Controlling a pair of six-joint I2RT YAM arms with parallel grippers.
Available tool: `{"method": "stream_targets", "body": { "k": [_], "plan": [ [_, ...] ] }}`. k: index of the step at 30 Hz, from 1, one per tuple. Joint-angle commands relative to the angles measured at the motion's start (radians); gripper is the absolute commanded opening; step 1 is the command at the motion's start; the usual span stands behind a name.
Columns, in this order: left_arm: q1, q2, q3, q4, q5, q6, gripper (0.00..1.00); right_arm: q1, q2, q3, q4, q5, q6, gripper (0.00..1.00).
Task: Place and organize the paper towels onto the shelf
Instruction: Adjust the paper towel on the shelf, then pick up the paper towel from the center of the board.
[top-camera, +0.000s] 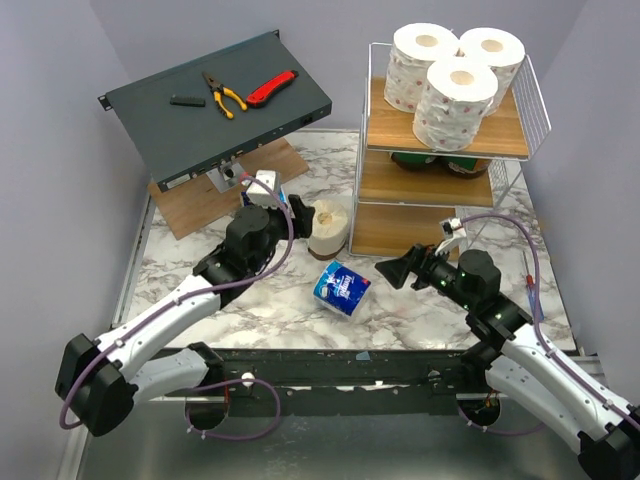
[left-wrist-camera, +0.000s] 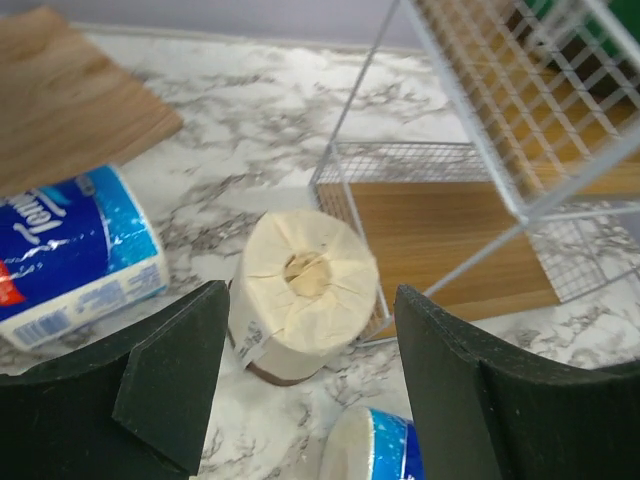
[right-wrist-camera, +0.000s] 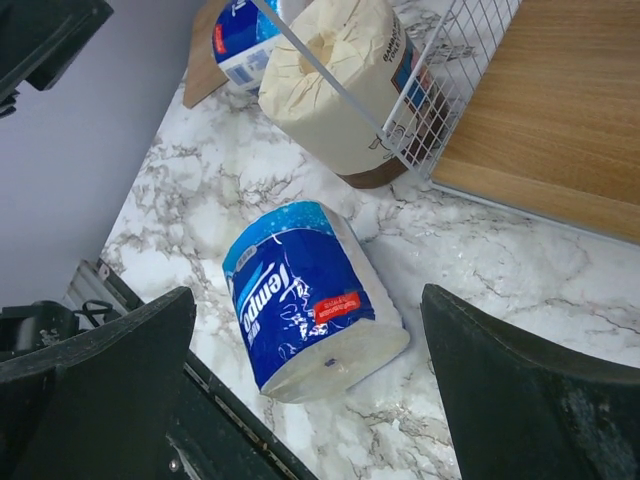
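Three white paper towels (top-camera: 455, 100) stand on the top tier of the shelf (top-camera: 385, 112), and green-wrapped rolls (top-camera: 440, 160) lie on the middle tier. A plain cream roll (top-camera: 328, 228) (left-wrist-camera: 305, 300) stands on the table against the shelf's lower left corner. My left gripper (top-camera: 283, 203) (left-wrist-camera: 310, 390) is open just short of the cream roll, holding nothing. One blue-and-white pack (left-wrist-camera: 70, 255) lies to its left by the wooden board. Another blue pack (top-camera: 342, 288) (right-wrist-camera: 310, 305) lies on its side on the marble, with my open right gripper (top-camera: 400, 270) (right-wrist-camera: 320, 395) off to its right, pointing toward it.
A slanted dark grey metal box (top-camera: 220, 100) at the back left carries pliers (top-camera: 222, 95) and a red knife (top-camera: 272, 88). Under it lies a flat wooden board (top-camera: 200, 205). The shelf's bottom board (right-wrist-camera: 560, 110) is bare where it shows. A black rail runs along the near table edge.
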Motion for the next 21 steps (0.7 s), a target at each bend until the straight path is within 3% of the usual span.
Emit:
{"method": "stream_targets", "body": {
  "k": [1,9,21],
  "plan": [
    [0.041,0.099,0.131,-0.173,-0.028,-0.112,0.71,-0.001,0.011,-0.012,0.026,0.049,0.029,0.97],
    [0.086,0.367,0.405,-0.453,0.06,-0.21,0.72,-0.001,0.024,0.019,-0.044,0.072,0.014,0.97],
    [0.114,0.578,0.544,-0.625,0.058,-0.277,0.65,-0.001,0.038,0.046,-0.113,0.082,0.0,0.97]
  ]
}}
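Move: The cream paper towel roll stands on the table about 9 cm ahead of my left hand, 6 cm to its right and some 20 cm below. The fallen Tempo roll lies about 4 cm back and 9 right, the blue pack about 14 ahead and 9 left, the lowest shelf board roughly 15 ahead and 22 right, all low down. From my right hand the cream roll is about 17 ahead, 14 left and 12 lower. I bring my left hand down on the cream roll in a curve: first forward about 5 cm with little drop, then nearly straight down, some 9 cm lower in all. Meanwhile the wrist tips the fingers down by about 30 degrees so they turn from nearly level towards the roll's top, staying well apart and not yet touching it. ##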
